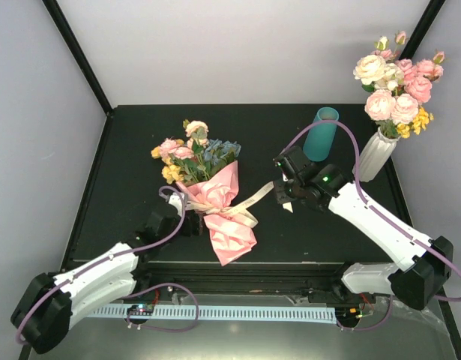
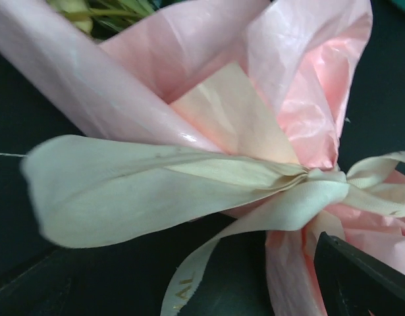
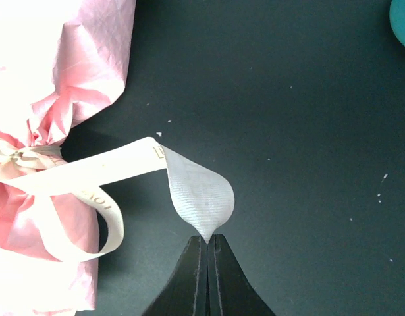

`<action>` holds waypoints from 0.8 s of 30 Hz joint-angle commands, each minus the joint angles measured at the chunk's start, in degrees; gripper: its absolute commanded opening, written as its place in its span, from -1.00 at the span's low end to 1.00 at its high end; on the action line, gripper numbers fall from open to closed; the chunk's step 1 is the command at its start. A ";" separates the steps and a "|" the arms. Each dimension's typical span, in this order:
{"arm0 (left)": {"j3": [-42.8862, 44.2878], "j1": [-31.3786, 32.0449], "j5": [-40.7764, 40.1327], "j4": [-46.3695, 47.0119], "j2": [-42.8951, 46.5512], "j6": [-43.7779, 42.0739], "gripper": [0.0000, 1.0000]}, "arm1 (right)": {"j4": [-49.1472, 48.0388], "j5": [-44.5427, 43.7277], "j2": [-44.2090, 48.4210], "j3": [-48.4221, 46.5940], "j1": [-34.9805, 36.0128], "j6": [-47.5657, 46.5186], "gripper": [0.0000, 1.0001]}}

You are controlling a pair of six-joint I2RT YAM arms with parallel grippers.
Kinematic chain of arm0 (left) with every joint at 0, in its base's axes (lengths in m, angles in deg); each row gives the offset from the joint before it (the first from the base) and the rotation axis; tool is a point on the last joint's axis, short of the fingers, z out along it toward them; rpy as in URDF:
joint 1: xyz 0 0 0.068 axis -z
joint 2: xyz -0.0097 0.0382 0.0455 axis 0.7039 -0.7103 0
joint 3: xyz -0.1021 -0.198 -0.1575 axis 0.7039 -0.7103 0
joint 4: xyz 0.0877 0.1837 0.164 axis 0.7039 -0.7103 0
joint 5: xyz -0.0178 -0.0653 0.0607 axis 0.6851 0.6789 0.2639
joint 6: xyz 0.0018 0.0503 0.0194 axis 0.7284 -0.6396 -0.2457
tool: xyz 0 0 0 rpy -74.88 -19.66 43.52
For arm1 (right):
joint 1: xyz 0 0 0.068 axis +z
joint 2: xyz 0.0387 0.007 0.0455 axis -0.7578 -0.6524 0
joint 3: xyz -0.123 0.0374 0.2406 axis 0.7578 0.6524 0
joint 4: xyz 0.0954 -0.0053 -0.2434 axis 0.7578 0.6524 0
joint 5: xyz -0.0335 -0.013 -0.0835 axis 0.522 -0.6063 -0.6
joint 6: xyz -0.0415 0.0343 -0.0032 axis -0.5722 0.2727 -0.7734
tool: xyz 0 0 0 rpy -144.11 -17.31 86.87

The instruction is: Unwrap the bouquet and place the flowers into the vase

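Observation:
The bouquet [image 1: 208,187] lies on the black table, its flowers [image 1: 191,154] pointing away from me and its pink paper [image 1: 229,225] toward the near edge. A cream ribbon [image 1: 252,201] is knotted round its waist [image 2: 314,178]. My right gripper [image 3: 207,238] is shut on one ribbon tail [image 3: 195,191], drawn out to the right of the bouquet. My left gripper [image 1: 184,216] sits close at the bouquet's left side, open, with both dark fingers [image 2: 363,283] showing and a loose ribbon tail [image 2: 189,283] hanging before it. The teal vase [image 1: 321,133] stands upright behind the right gripper.
A white ribbed vase [image 1: 376,154] of larger pink and cream roses stands at the far right, just beside the teal vase. Black frame posts rise at both back corners. A perforated white rail [image 1: 237,311] runs along the near edge between the arm bases.

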 commanded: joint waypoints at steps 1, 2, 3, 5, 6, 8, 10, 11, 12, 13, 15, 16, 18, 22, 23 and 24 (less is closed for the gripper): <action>-2.06 0.35 -5.36 -1.60 2.51 2.49 0.88 | -0.85 1.71 0.99 0.51 -0.45 0.61 -0.97; -2.11 0.43 -5.23 -1.20 1.90 2.38 0.87 | -0.89 1.76 0.92 0.53 -0.45 0.57 -0.97; -1.85 0.39 -5.05 -1.03 0.89 2.19 0.86 | -0.84 1.76 0.85 0.51 -0.45 0.53 -0.97; -1.05 0.47 -4.67 -0.31 -1.59 1.43 0.81 | -0.86 1.85 0.66 0.51 -0.45 0.51 -0.97; -0.64 0.48 -4.19 0.25 -3.18 0.94 0.77 | -0.91 1.92 0.56 0.44 -0.46 0.43 -0.97; 0.22 0.44 -3.31 1.04 -6.52 0.09 0.67 | -0.84 1.94 0.49 0.35 -0.43 0.35 -0.97; 1.31 0.48 -2.32 2.17 -9.74 -0.82 0.59 | -0.75 1.81 0.40 0.33 -0.45 0.22 -0.97; 1.70 0.48 -0.88 3.52 -11.18 -1.76 0.56 | -0.78 1.79 0.46 0.33 -0.40 0.13 -0.97; 2.01 0.42 0.25 4.86 -12.36 -2.45 0.54 | -0.75 1.79 0.47 0.40 -0.43 0.17 -0.97; 2.40 0.46 1.30 5.96 -13.65 -3.01 0.50 | -0.75 1.79 0.44 0.48 -0.41 0.02 -0.97; 3.52 0.76 2.16 6.89 -15.78 -4.01 0.41 | -0.65 1.86 0.48 0.51 -0.46 -0.04 -0.97; 4.01 1.04 2.16 7.14 -16.81 -4.43 0.37 | -0.51 1.85 0.52 0.58 -0.44 -0.05 -0.97; 4.25 1.63 1.96 8.49 -18.33 -4.89 0.27 | -0.55 1.70 0.64 0.80 -0.46 -0.12 -0.97; 4.24 3.23 -0.11 9.52 -19.82 -4.43 -0.23 | -0.58 1.69 0.74 1.03 -0.41 -0.14 -0.97; 4.39 3.59 -0.70 9.28 -19.56 -4.42 -0.43 | -0.57 1.75 0.63 1.03 -0.47 -0.10 -0.97; 4.49 3.76 -0.92 8.90 -18.96 -4.70 -0.66 | -0.59 1.76 0.52 1.03 -0.46 -0.03 -0.97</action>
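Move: Below the left hand, some 4 cm down, 1 cm ahead and 2 cm to the right, hangs the loose ribbon strand of the bow. The bow loop crosses about 3 cm ahead and 1 cm right; the knot sits roughly 2 cm ahead and 7 cm right, and the wrapped stem end 4 cm back and 9 cm right. From the right hand, holding the ribbon's other end, that strand lies about 17 cm left, 4 cm back and 15 cm lower. Down about 4.5 cm goes the wide-open left hand beside the bow, drifting slightly left as its fingers tip roughly 10 degrees steeper; then it sweeps right some 3 cm at that low height, under the bow loop, and closes its fingers around the hanging ribbon strand to about a third open. The right hand stays put, still pinching the other ribbon end. ##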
